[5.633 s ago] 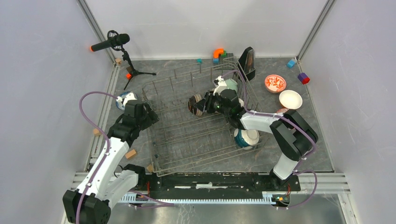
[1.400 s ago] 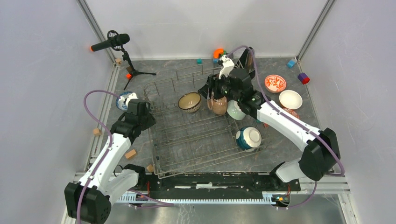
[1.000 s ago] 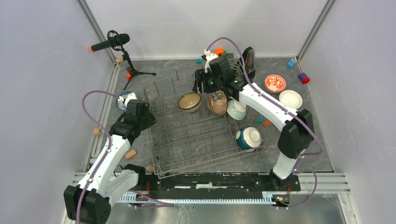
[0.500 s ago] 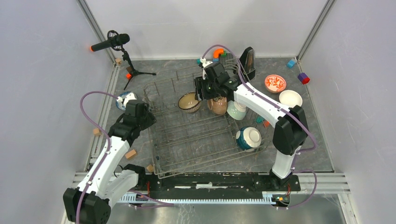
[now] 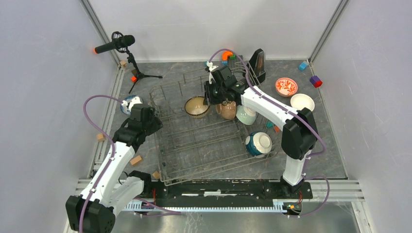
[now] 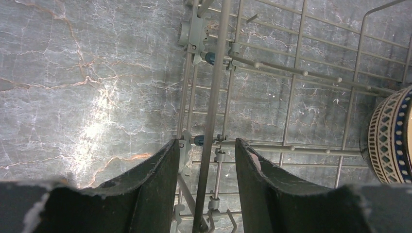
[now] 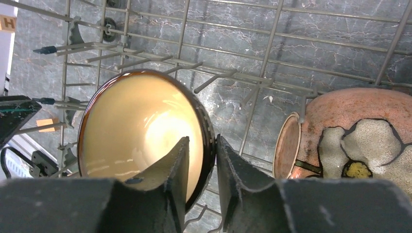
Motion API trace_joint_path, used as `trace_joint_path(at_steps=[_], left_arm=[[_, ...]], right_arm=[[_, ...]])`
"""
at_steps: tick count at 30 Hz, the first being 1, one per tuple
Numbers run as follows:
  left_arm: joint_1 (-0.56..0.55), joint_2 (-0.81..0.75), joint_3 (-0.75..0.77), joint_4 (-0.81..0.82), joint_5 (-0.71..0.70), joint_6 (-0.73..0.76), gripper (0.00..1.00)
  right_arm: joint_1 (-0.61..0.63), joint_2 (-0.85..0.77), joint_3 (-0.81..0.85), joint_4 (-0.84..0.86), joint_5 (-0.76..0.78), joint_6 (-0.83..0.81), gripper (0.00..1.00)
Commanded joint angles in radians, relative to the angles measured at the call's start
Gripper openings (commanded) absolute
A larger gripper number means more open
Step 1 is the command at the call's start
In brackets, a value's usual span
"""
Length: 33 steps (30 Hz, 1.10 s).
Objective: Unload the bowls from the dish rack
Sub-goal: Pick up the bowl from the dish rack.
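Observation:
The grey wire dish rack [image 5: 204, 145] fills the middle of the table. A tan bowl [image 5: 196, 106] [image 7: 141, 126] with a dark rim sits tilted, open side up, among the rack's far tines. My right gripper [image 5: 209, 99] [image 7: 202, 145] is closing on its rim, one finger inside and one outside. Beside it in the rack are a pink-brown bowl [image 5: 227, 109] [image 7: 350, 131], a mint green bowl [image 5: 246, 115] and a teal bowl [image 5: 257, 143]. My left gripper [image 5: 147, 122] [image 6: 208, 145] is open astride the rack's left side wire [image 6: 214, 97], not touching it.
A red-floral bowl [image 5: 286, 87] and a white bowl [image 5: 302, 103] lie on the table right of the rack, a blue-white bowl [image 5: 127, 104] to its left. A microphone stand [image 5: 136, 73], a black wedge [image 5: 257, 60] and coloured blocks [image 5: 316, 81] stand at the back.
My right arm swung left from above the pink-brown bowl, came down over the tan bowl, and its jaws narrowed onto the rim. The left arm has stayed put.

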Motion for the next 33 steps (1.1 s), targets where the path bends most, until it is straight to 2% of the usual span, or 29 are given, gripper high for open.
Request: trace_joint_path(at_steps=[1, 8, 16, 18, 21, 23, 26, 30, 33], left_arm=[[-0.001, -0.017, -0.001, 0.016, 0.005, -0.030, 0.53], [-0.001, -0.018, -0.002, 0.018, 0.005, -0.031, 0.52], [-0.002, 0.007, 0.021, 0.027, 0.010, -0.025, 0.53], [-0.001, 0.010, 0.033, 0.022, 0.007, -0.023, 0.57], [-0.001, -0.002, 0.058, 0.012, 0.014, -0.027, 0.68], [-0.001, -0.010, 0.090, -0.006, 0.026, -0.033, 0.77], [-0.001, -0.021, 0.157, -0.025, 0.039, -0.033, 0.99], [-0.002, -0.026, 0.256, -0.032, 0.048, -0.054, 1.00], [-0.002, -0.019, 0.311, 0.027, 0.105, -0.065, 1.00]], right_arm=[[0.007, 0.000, 0.024, 0.028, -0.029, 0.018, 0.26], [0.006, -0.010, 0.028, 0.043, -0.039, 0.032, 0.00], [0.007, -0.059, 0.081, 0.079, -0.056, 0.045, 0.00], [0.007, -0.106, 0.073, 0.108, -0.059, 0.038, 0.00], [0.007, -0.203, 0.003, 0.210, -0.089, -0.004, 0.00], [0.009, -0.306, -0.076, 0.293, -0.105, -0.054, 0.00], [0.032, -0.458, -0.224, 0.399, -0.105, -0.160, 0.00], [0.106, -0.645, -0.401, 0.456, -0.083, -0.316, 0.00], [0.194, -0.738, -0.488, 0.429, 0.003, -0.441, 0.00]])
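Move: The cream-lined bowl's near rim already sits between the right hand's half-open fingers, with the bowl's middle about 4 cm to the left, 3 cm back and 3 cm below. The peach bowl stands about 7 cm to that hand's right and 4 cm back, and a green bowl some 16 cm right and 6 cm back, both about 5 cm lower. From the left hand, the cream-lined bowl lies some 16 cm right and 8 cm ahead, roughly level. The right fingers close the rest of the way and pinch the cream-lined bowl's rim, hold still briefly, then lift the bowl quickly up out of the rack about 16 cm and back some 10 cm, the fingers tipping up roughly 35 degrees while the wrist also turns counter-clockwise. Late on, the left hand opens wide and rises about 9 cm away from the rack's side rail. ##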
